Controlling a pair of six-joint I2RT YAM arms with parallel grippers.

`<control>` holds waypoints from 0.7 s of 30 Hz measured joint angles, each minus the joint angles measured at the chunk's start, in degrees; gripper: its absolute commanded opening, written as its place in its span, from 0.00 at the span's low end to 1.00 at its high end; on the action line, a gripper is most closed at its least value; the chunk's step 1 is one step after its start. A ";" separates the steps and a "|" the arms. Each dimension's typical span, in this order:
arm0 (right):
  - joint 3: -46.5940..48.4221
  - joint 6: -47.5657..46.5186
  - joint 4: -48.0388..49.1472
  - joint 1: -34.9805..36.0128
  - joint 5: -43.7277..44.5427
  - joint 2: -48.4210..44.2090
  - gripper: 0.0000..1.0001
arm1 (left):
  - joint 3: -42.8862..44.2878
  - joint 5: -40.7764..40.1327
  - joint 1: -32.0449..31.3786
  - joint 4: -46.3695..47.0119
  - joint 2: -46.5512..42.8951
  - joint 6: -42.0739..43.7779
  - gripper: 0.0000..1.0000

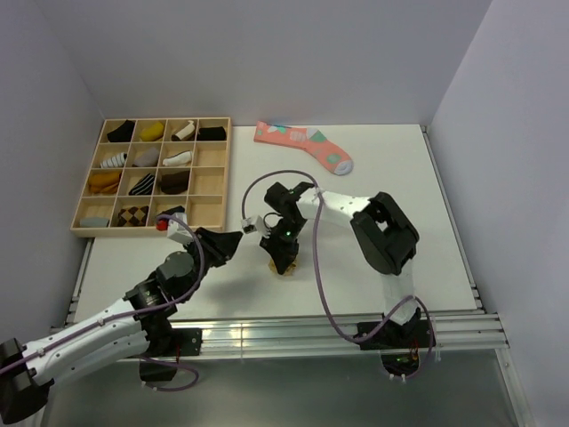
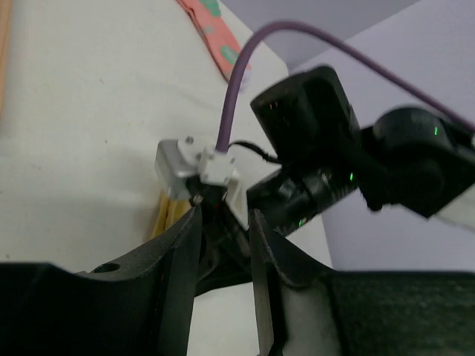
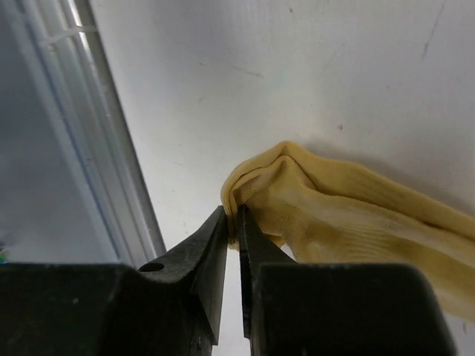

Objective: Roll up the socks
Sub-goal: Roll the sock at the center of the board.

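Observation:
A mustard-tan sock (image 3: 349,208) lies bunched on the white table, and only a sliver of it (image 1: 286,272) shows under the arm in the top view. My right gripper (image 3: 236,215) is shut on the folded edge of this sock, pointing down at the table (image 1: 283,260). My left gripper (image 1: 238,240) hovers just left of the right one. Its jaws (image 2: 223,222) stand apart with nothing gripped between them, and they point at the right gripper's black fingers and a strip of the tan sock (image 2: 162,215). One other loose sock of the task shows.
A wooden divided tray (image 1: 147,231) with several rolled socks stands at the back left. A long pink sock with teal patches (image 1: 307,145) lies at the back centre. The metal rail (image 1: 293,329) runs along the table's near edge, close to the tan sock.

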 measured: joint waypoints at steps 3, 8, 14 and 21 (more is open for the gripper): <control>4.04 -3.93 -6.36 -2.69 -6.49 5.51 0.16 | -3.91 2.23 0.00 4.83 2.40 0.70 0.35; 7.89 -9.40 -15.69 -4.68 -13.18 13.29 0.16 | -8.90 6.93 0.00 13.70 9.11 2.36 0.33; 9.66 -12.52 -22.21 -5.64 -17.38 17.94 0.16 | -12.83 11.45 -0.17 26.47 19.12 4.57 0.36; 9.75 -11.13 -22.53 -6.34 -18.05 18.23 0.16 | -13.57 15.21 -2.93 37.81 29.20 8.00 0.40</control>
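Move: The mustard sock lies about 11 cm to the right of the left hand, some 2 cm back and 18 cm below. The right hand already pinches its near edge; the sock's middle is roughly 3 cm ahead of those fingers and 2 cm lower. From the left hand, the sorting tray's middle is about 21 cm ahead and 26 cm left, and the salmon patterned sock some 31 cm ahead and 17 cm right, both at table height. Down and to the right, the left hand sinks about 11 cm towards the mustard sock, easing back a little and swinging clockwise, its fingers part open and touching nothing. The right hand keeps its pinch on the sock's near edge and swings its fingertips back towards the base by some 30 degrees, drawing that edge back, right and slightly down before it nearly stops. ##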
